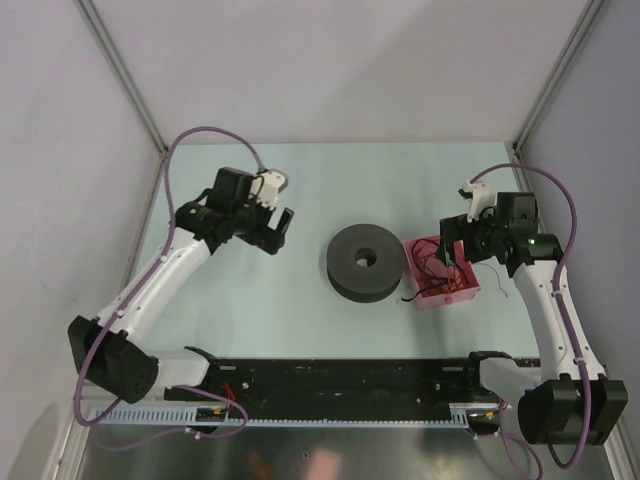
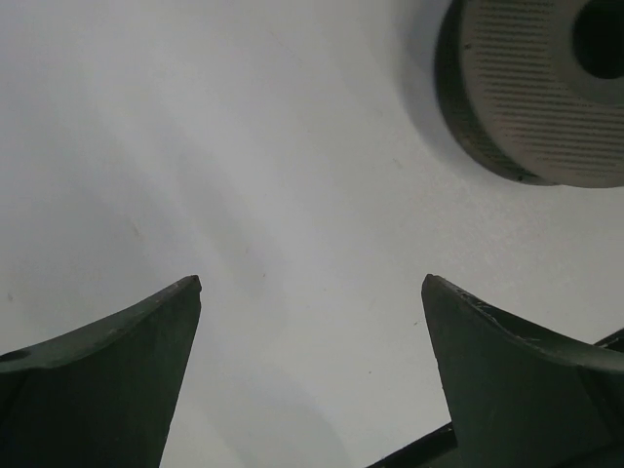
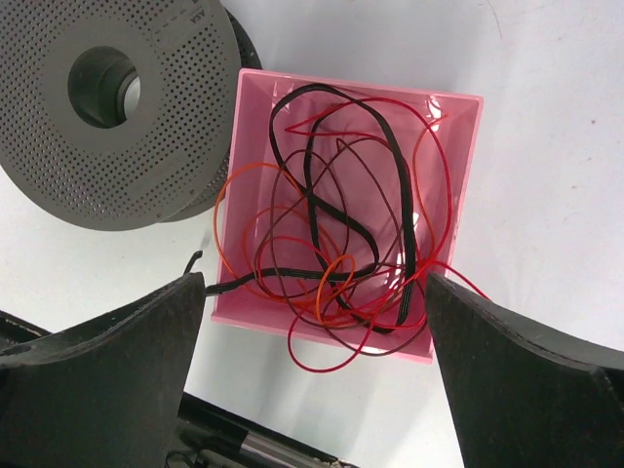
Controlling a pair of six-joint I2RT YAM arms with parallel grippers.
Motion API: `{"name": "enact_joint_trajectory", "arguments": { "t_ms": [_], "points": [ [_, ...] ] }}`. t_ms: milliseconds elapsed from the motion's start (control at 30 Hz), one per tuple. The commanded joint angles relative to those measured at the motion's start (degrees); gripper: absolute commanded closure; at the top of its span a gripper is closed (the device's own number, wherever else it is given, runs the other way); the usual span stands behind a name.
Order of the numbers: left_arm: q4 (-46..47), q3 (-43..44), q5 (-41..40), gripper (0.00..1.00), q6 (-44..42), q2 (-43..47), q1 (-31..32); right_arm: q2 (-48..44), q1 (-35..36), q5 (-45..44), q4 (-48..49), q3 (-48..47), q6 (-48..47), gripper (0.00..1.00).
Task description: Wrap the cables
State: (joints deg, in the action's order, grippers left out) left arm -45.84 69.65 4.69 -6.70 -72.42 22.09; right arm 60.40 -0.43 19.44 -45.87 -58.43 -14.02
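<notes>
The cables [image 3: 336, 229] are thin red, orange and black wires tangled loosely in a pink box [image 3: 458, 146]; some loops hang over its near rim. In the top view the box [image 1: 462, 293] sits right of the black spool [image 1: 364, 262], with the cables [image 1: 432, 262] inside. The spool also shows in the right wrist view [image 3: 117, 107] and the left wrist view [image 2: 546, 88]. My right gripper [image 1: 450, 252] is open and empty, hovering above the box, its jaws wide apart in the wrist view [image 3: 314, 292]. My left gripper [image 1: 279, 232] is open and empty, left of the spool, over bare table [image 2: 312, 283].
A black rail [image 1: 340, 380] runs along the table's near edge between the arm bases. Grey walls enclose the pale table [image 1: 250, 300] at the back and sides.
</notes>
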Motion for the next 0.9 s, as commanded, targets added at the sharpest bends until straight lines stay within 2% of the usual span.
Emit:
{"name": "enact_joint_trajectory", "arguments": {
  "t_ms": [0,100,200,500,733,867],
  "points": [
    [0.9,6.2,1.9,0.01,-5.7,-3.1,7.7,0.8,-0.3,-0.9,-1.0,-2.5,0.9,0.01],
    [1.0,10.1,6.2,0.01,-8.6,-7.3,13.0,2.2,-3.0,0.2,-2.0,-2.5,1.4,0.01],
    [1.2,15.6,13.6,0.01,-9.4,-13.3,14.8,2.8,-6.2,1.2,-2.8,-2.5,1.7,0.01],
    [1.3,32.6,23.5,0.01,-1.9,-33.7,18.4,2.8,-13.0,1.6,-4.8,-2.5,1.9,0.01],
    [1.4,37.0,27.1,0.01,3.5,-42.0,21.2,2.3,-14.1,0.8,-5.6,-2.5,2.1,0.01],
    [1.5,36.3,27.7,0.0,6.0,-44.7,22.9,2.1,-14.5,-0.5,-5.4,-2.6,2.2,0.01]
  ]
}}
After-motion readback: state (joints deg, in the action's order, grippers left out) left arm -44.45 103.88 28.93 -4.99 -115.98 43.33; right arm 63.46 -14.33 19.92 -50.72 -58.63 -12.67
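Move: The spool lies about 23 cm to the left hand's right, 3 cm ahead and 15 cm below; the pink box sits some 20 cm beyond it to the right, roughly level with it. From the right hand, the loose red cable is about 12 cm right, 4 cm ahead and 16 cm below; the box is about 5 cm ahead and 1 cm left, the spool 6 cm ahead and 20 cm left. Open left hand sweeps 25 cm right over the spool, sinking late, turning clockwise; right hand shifts 6 cm right. ##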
